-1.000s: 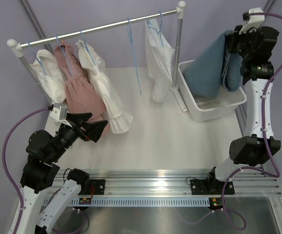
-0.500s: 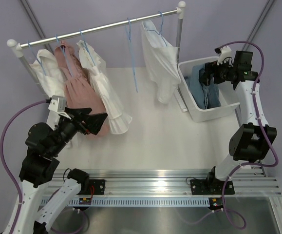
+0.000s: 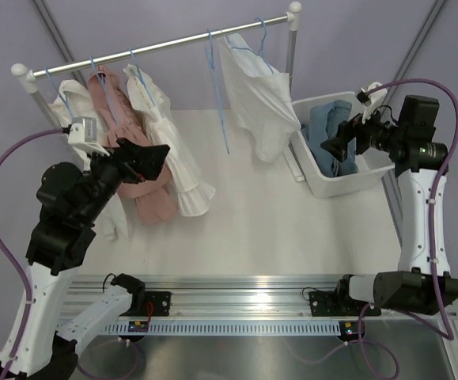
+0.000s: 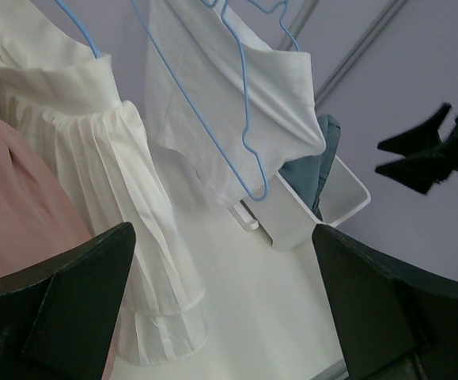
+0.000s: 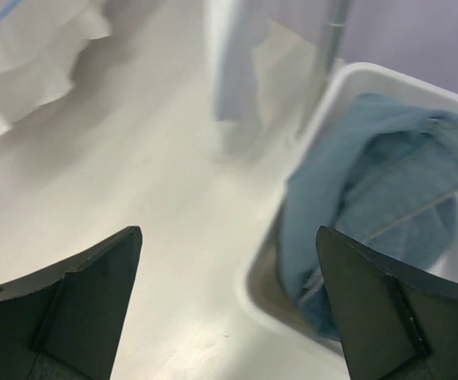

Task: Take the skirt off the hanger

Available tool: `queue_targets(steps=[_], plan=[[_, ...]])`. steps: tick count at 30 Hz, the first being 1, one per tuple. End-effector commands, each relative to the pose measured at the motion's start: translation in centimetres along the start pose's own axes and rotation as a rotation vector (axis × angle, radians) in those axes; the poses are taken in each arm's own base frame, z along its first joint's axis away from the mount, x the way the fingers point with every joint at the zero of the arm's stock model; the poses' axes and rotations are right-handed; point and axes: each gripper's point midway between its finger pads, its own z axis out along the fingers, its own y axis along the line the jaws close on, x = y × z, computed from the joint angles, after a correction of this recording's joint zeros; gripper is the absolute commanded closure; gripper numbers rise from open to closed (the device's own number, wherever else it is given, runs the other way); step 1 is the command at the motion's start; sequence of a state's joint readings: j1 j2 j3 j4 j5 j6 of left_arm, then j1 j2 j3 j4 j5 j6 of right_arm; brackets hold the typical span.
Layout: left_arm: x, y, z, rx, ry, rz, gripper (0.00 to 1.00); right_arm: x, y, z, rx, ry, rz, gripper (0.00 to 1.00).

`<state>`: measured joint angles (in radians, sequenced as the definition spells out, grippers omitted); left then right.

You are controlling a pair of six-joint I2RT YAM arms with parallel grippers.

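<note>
The blue denim skirt (image 3: 330,131) lies crumpled inside the white bin (image 3: 353,180), off any hanger; the right wrist view shows the skirt (image 5: 387,198) heaped against the bin's wall (image 5: 254,291). An empty blue hanger (image 3: 216,83) hangs on the rail (image 3: 157,47), and in the left wrist view this hanger (image 4: 244,119) dangles in front of a white garment. My right gripper (image 3: 337,142) hovers open over the bin, nothing between its fingers (image 5: 78,301). My left gripper (image 3: 159,161) is open beside the hanging dresses, holding nothing.
On the rail hang a white garment (image 3: 74,127), a pink dress (image 3: 130,154), a white pleated dress (image 3: 179,162) and a white top (image 3: 252,95). The rail's right post (image 3: 290,71) stands just left of the bin.
My right gripper opened and let go of the blue skirt, which dropped into the bin; that arm moved lower. My left arm rose toward the hanging dresses.
</note>
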<state>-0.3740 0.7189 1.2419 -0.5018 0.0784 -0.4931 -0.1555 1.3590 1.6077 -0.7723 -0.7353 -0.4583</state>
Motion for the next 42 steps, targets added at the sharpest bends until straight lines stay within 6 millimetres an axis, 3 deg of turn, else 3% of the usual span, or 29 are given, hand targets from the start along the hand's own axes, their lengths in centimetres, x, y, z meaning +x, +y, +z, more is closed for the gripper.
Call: queue_targets(steps=[1, 3, 5, 6, 8, 9, 13, 17, 32, 42], plan=[[-2.9, 0.8, 2.4, -0.097, -0.062, -0.033, 0.02, 1.3, 7.1, -1.5, -0.297, -0.048, 0.044, 0.0], [-3.8, 0.9, 4.5, -0.129, -0.051, -0.05, 0.03, 2.6, 9.7, -2.2, -0.385, -0.06, 0.078, 0.01], [-4.4, 1.0, 5.9, -0.152, -0.049, -0.061, 0.05, 2.5, 12.1, -3.3, -0.471, -0.114, 0.079, 0.01], [-5.7, 0.9, 6.4, -0.166, -0.079, -0.068, 0.06, 4.1, 13.2, -3.0, -0.508, -0.094, 0.147, 0.01], [-5.7, 2.4, 8.6, -0.234, -0.082, -0.071, 0.08, 4.0, 14.6, -3.7, -0.548, -0.145, 0.119, 0.01], [-6.3, 2.6, 9.1, -0.247, -0.1, -0.077, 0.12, 5.5, 15.4, -3.3, -0.568, -0.126, 0.166, 0.01], [-7.0, 5.7, 11.9, -0.346, -0.147, -0.08, 0.23, 6.2, 15.6, -3.7, -0.526, -0.158, 0.091, 0.01], [-7.8, 7.4, 13.5, -0.391, -0.172, -0.089, 0.27, 6.9, 16.1, -3.7, -0.546, -0.155, 0.098, 0.01], [-7.3, 9.4, 17.2, -0.395, -0.133, -0.045, 0.43, 7.8, 15.9, -3.5, -0.534, -0.13, 0.079, 0.0], [-6.9, 9.3, 18.2, -0.35, -0.112, -0.017, 0.68, 8.2, 15.8, -3.3, -0.53, -0.118, 0.081, 0.0]])
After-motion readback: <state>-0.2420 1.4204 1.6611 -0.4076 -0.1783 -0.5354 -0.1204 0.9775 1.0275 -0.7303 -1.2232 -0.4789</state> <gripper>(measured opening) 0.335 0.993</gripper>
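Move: From the left hand, the upper part of the white skirt's hanger, just under the rod, lies about 21 cm ahead, 3 cm to the left and 1 cm below. Some 10 cm to the left of it and 2 cm nearer hangs the pink dress's hanger. The empty hanger is about 20 cm to its right and level with it. From the right hand the same white-skirt hanger lies roughly 55 cm to the left, 8 cm ahead and 8 cm higher. Forward about 21 cm, quickly and then easing in, the left hand reaches to the white skirt's hanger just below the rod, turning some 20 degrees counter-clockwise and tipping slightly down, while its wide-open fingers close about two thirds around one blue arm. The open right hand backs away from the basket, leftward and down too, then waits. ##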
